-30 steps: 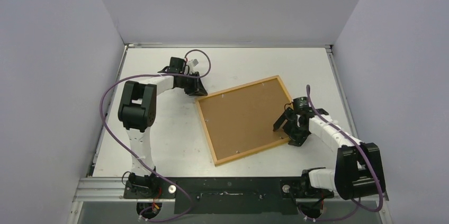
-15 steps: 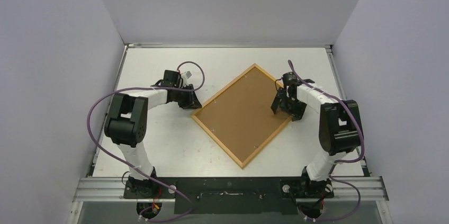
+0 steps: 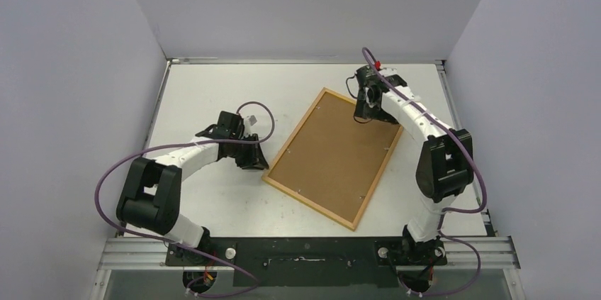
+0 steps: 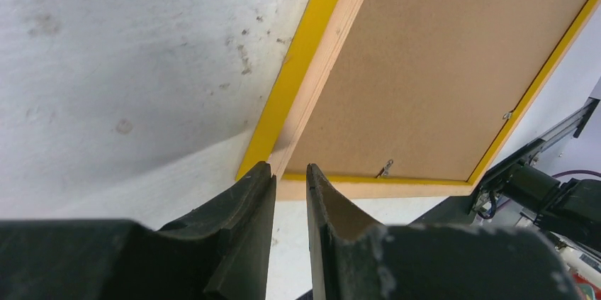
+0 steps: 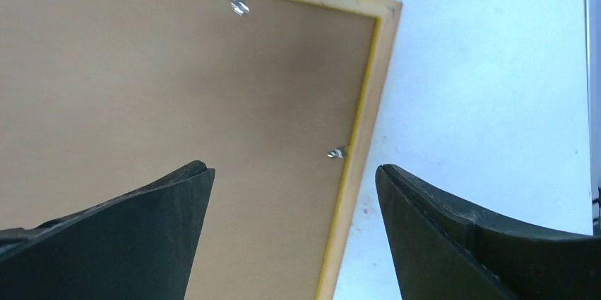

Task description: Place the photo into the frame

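The frame [image 3: 308, 204] lies face down on the white table, its light-wood back and brown backing board [image 3: 333, 151] up, turned diagonally. Its yellow rim [image 4: 301, 52] shows in the left wrist view. My left gripper [image 3: 256, 162] is at the frame's left corner; its jaws [image 4: 287, 169] are nearly closed, with the corner's tip wedged between the fingertips. My right gripper [image 3: 365, 108] stands open over the far right edge: one finger hangs above the backing board [image 5: 177, 80], the other above bare table, the rim [image 5: 368, 101] between them. The photo is out of view.
Small metal tabs [image 5: 339, 152] hold the backing board in. Grey walls close the table on the left, back and right. An aluminium rail [image 3: 305, 250] with both arm bases runs along the near edge. Purple cables loop off both arms.
The frame has turned counter-clockwise and its left corner has slid nearer, my left gripper moving with it. My right gripper has swept from the near right to the far edge and opened a little wider.
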### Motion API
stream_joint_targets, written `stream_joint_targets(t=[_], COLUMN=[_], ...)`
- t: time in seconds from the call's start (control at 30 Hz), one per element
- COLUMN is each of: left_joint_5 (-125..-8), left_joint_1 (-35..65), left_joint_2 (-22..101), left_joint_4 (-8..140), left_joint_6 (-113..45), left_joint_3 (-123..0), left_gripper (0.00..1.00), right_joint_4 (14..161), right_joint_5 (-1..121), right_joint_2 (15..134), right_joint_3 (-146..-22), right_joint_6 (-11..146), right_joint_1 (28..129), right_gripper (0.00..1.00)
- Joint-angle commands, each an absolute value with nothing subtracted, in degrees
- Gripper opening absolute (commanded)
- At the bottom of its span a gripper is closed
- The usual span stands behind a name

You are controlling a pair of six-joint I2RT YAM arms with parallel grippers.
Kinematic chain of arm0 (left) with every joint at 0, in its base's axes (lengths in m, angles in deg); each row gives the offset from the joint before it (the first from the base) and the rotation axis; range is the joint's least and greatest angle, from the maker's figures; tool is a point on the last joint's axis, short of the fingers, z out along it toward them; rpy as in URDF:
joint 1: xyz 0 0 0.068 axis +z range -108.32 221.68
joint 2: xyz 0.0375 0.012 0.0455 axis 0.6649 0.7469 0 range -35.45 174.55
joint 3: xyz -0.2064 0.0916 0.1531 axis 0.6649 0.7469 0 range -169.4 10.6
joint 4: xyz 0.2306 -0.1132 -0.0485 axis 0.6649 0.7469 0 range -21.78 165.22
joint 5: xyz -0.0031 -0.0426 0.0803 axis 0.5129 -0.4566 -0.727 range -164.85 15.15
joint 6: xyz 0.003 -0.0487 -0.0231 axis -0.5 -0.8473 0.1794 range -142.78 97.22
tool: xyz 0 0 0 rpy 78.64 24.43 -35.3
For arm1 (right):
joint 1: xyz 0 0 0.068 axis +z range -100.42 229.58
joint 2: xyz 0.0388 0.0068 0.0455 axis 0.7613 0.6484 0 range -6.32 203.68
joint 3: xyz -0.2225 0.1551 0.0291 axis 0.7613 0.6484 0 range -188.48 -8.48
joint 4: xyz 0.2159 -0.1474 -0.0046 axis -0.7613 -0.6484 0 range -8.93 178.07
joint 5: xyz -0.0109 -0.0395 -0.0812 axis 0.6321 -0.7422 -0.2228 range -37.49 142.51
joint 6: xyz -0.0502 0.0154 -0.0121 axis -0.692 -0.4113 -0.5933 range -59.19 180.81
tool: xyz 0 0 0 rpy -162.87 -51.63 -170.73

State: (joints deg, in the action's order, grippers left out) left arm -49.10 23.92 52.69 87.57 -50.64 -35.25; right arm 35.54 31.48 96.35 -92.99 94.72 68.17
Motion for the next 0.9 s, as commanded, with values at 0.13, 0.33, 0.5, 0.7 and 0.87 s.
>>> stream_joint_targets(t=[0.13, 0.33, 0.5, 0.7, 0.87], left_joint_5=[-56.9, -62.6, -62.7, -63.1, -62.3], left_joint_1=[26.4, 28.4, 29.9, 30.6, 30.8], left_joint_2=[43.9, 37.3, 34.7, 33.9, 33.9], left_joint_4=[96.2, 94.8, 93.7, 94.3, 95.6], left_joint_6=[-50.5, -53.4, -54.6, -56.1, -54.8], left_joint_3=[-39.5, -36.9, -34.7, -33.2, -33.3], left_gripper=[0.28, 0.45, 0.53, 0.55, 0.55], right_joint_4=[28.9, 31.4, 30.4, 30.7, 29.8], right_joint_5=[38.5, 43.4, 43.7, 43.0, 42.2], right_joint_2=[104.2, 111.9, 119.6, 124.6, 128.4], right_joint_3=[-109.8, -119.7, -127.0, -129.8, -133.3], right_joint_6=[102.5, 112.7, 118.0, 121.4, 121.6], right_joint_1=[77.6, 85.2, 89.0, 90.3, 91.1], right_gripper=[0.78, 0.7, 0.68, 0.59, 0.59])
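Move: The frame's left long rail has its middle about 28 cm to the right hand's left, 1 cm ahead and 9 cm down. At that height, the upper clip on this rail is some 12 cm ahead and 20 cm left, and the frame's right corner 4 cm ahead and 8 cm right. From the left hand the rail's middle is about 14 cm ahead, 12 cm right and 3 cm lower; the frame's left corner sits about 2 cm back, 2 cm right, 3 cm below. The frame's left long rail is what the right hand swings to, crossing left over the backing board about 27 cm after a brief rise, then sinking, rolling some 20 degrees left side up while its fingers close partway; it ends above the rail. Meanwhile the left hand leaves the frame's left corner, going left and up, then dips a little as its fingers open and the wrist turns counter-clockwise. ##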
